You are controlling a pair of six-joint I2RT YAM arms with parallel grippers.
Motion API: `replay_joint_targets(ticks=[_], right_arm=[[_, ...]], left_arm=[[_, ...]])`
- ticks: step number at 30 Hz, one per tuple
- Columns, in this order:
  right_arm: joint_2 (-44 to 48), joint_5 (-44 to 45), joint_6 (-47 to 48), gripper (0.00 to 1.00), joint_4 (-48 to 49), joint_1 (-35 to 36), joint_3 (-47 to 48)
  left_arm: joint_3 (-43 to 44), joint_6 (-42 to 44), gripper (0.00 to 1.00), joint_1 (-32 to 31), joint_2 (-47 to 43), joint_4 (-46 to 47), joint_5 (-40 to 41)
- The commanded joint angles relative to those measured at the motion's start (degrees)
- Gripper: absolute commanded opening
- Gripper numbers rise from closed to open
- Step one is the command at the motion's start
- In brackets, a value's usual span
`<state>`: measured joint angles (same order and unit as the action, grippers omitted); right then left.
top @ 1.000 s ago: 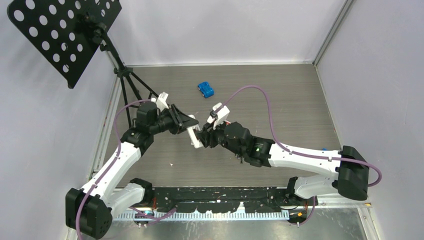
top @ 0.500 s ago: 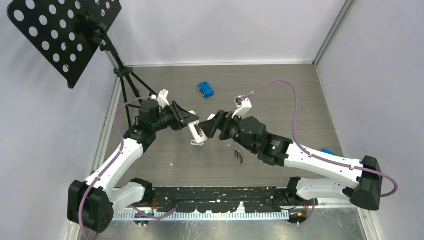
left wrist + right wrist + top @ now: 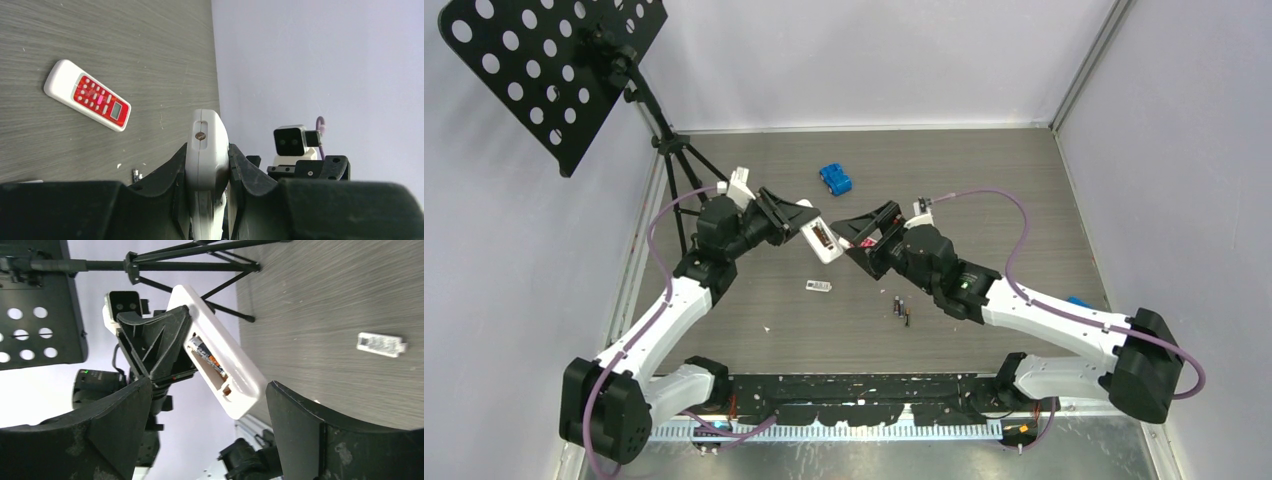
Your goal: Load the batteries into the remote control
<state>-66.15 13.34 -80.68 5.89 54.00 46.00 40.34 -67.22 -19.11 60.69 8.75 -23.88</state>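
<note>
My left gripper (image 3: 808, 226) is shut on a white remote (image 3: 823, 240) and holds it above the table. Its open battery bay faces my right gripper and holds one battery (image 3: 207, 358). In the left wrist view the remote (image 3: 206, 145) stands edge-on between the jaws. My right gripper (image 3: 864, 226) is open and empty, just right of the remote and apart from it. Its fingers (image 3: 116, 415) frame the remote (image 3: 220, 360) in its own view. Loose batteries (image 3: 901, 306) lie on the table below the right arm. The white battery cover (image 3: 819, 286) lies flat on the table.
A second white remote with a red face (image 3: 87, 95) lies on the table. A blue toy car (image 3: 835, 179) sits toward the back. A black music stand (image 3: 554, 60) with a tripod (image 3: 679, 165) stands at the back left. Walls enclose the table.
My right gripper drew back from the white remote toward the back right and opened. The battery cover now lies on the table. My left gripper raised the remote toward the back.
</note>
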Motion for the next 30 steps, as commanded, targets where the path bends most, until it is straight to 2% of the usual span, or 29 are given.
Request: replay_joint_targets(ticks=[1, 7, 26, 30], right_arm=[[-2.25, -2.12, -7.82, 0.89, 9.39, 0.14, -0.24], [-6.91, -3.56, -12.74, 0.89, 14.79, 0.10, -0.25], [-13.51, -4.43, -15.06, 0.89, 21.82, -0.50, 0.77], [-13.67, -4.61, -14.85, 0.85, 22.14, -0.73, 0.89]], left_arm=[[-0.61, -1.16, 0.00, -0.05, -0.98, 7.32, 1.16], [-1.27, -2.22, 0.00, -0.05, -1.55, 8.01, 1.12], [-1.49, 0.07, 0.00, -0.05, -2.48, 6.10, -1.35], [-1.60, 0.90, 0.00, -0.05, -2.83, 6.10, -1.96]])
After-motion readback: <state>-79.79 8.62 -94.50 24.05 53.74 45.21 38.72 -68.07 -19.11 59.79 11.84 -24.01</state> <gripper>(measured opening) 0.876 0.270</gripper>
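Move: About 6 cm to the right hand's left, 2 cm ahead and a touch lower is the battery compartment of the white remote held by the left hand; from the left hand it lies some 4 cm back, 1 cm right and 2 cm lower. On the table, some 24 cm below the right hand, lie the battery cover (8 cm ahead, 8 cm left), the red-keyed remote (16 cm ahead, 2 cm right) and loose batteries (3 cm ahead, 10 cm right). Closing in on the white remote's open compartment, the right hand goes about 5 cm left, easing a little forward and down and slowing in the second half. It rolls some 15 degrees, left side rising, with fingers staying wide open. Contact with the remote or battery can't be made out. The left hand keeps its pinch on the remote, ending practically where it began. ##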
